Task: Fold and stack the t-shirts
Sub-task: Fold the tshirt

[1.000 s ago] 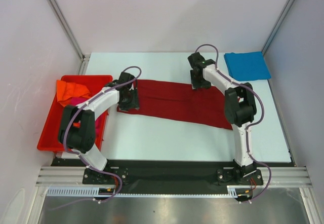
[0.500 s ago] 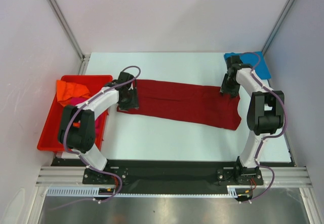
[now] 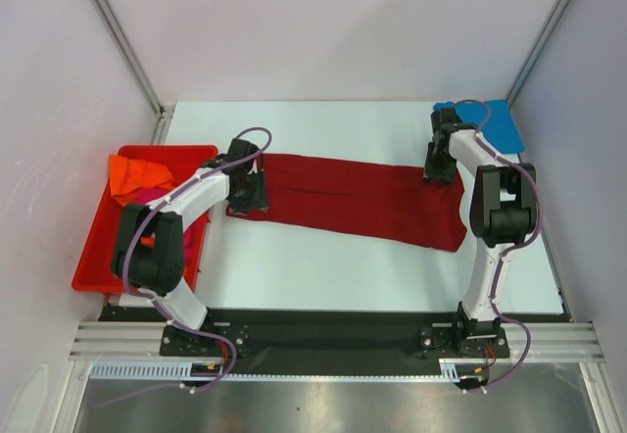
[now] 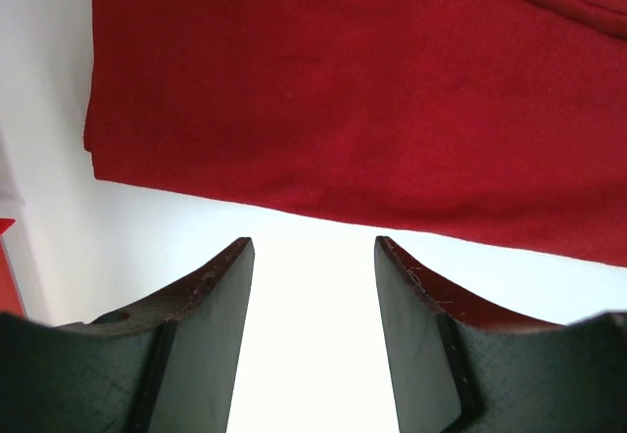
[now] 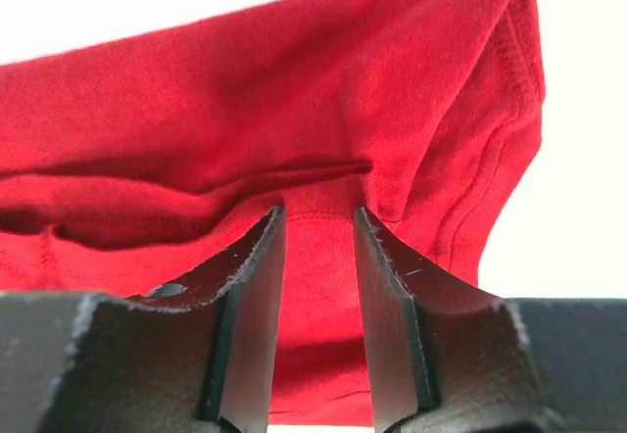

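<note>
A dark red t-shirt (image 3: 353,198), folded into a long strip, lies across the middle of the table. My left gripper (image 3: 250,193) sits at its left end. In the left wrist view this gripper (image 4: 312,245) is open over bare white table, just short of the shirt's edge (image 4: 343,90). My right gripper (image 3: 438,170) is on the shirt's far right corner. In the right wrist view its jaws (image 5: 318,213) stand narrowly apart, with the red cloth (image 5: 294,90) bunched in front of them and lying between them. A folded bright blue t-shirt (image 3: 495,124) lies at the back right.
A red plastic bin (image 3: 93,247) stands at the table's left edge, holding an orange t-shirt (image 3: 137,173) and a magenta-pink one (image 3: 147,196). Grey walls close in the left, right and back sides.
My right arm swung from the middle of the shirt's far edge to its far right corner, and its jaws narrowed. The left arm has not moved.
</note>
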`<state>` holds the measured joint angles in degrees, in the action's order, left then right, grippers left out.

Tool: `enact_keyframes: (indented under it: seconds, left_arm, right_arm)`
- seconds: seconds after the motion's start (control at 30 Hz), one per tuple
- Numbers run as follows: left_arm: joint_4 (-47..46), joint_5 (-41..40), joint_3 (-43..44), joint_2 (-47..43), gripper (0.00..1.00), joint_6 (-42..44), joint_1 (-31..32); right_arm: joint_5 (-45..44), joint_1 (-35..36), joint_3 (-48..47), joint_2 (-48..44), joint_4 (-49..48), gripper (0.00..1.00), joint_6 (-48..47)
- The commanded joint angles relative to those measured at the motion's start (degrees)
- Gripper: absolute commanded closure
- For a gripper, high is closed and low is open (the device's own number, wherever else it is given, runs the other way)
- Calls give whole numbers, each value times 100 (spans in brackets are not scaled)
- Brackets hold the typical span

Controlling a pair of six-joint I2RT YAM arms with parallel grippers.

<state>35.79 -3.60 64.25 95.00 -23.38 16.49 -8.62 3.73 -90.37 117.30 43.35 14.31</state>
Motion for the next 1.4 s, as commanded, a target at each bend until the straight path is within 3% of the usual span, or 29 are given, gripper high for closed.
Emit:
enact_keyframes:
  seconds: [0.0,0.87,0.97,1.0,1.03,1.37]
  left_arm:
    - [16,122,61,-272,42,132,-32]
    - [-37,219,26,-166,42,114,-32]
    - [-28,193,9,-201,42,131,-41]
    - [-37,193,0,-201,42,123,-32]
    - [-46,193,-9,-210,42,123,-41]
    - [-99,245,-88,-201,42,105,-32]
  right_arm:
    - [-201,-21,-288,30,-170,61,-261]
    - [-316,-65,-482,408,-152,61,-543]
    - [-280,-74,-552,382,-134,83,-508]
    - [-280,-74,-561,356,-134,96,-490]
    - [-280,-74,-587,347,-125,100,-473]
    - [-263,-74,-1141,241,33,100,-420]
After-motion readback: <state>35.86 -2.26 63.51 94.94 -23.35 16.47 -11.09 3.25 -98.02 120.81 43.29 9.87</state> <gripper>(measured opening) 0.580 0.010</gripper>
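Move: A loose flap corner on top of the red t-shirt's right end lies just by my right fingertips, about 1 cm ahead, 2 cm to the right and 2 cm below. The shirt's far right corner is some 6 cm ahead and 7 cm right of this hand; the folded blue t-shirt is about 15 cm ahead and 11 cm right. From my left hand the flap corner is roughly 12 cm ahead and 50 cm to the right. With my right fingers part-open, I ease about 1 cm forward, 1.5 cm right and 1 cm down onto the red shirt's loose flap corner, pause, and shut them fully to pinch its thin cloth. Then I lift away forward and up, about 2.5 cm each way, drawing the flap corner towards the shirt's far edge. ##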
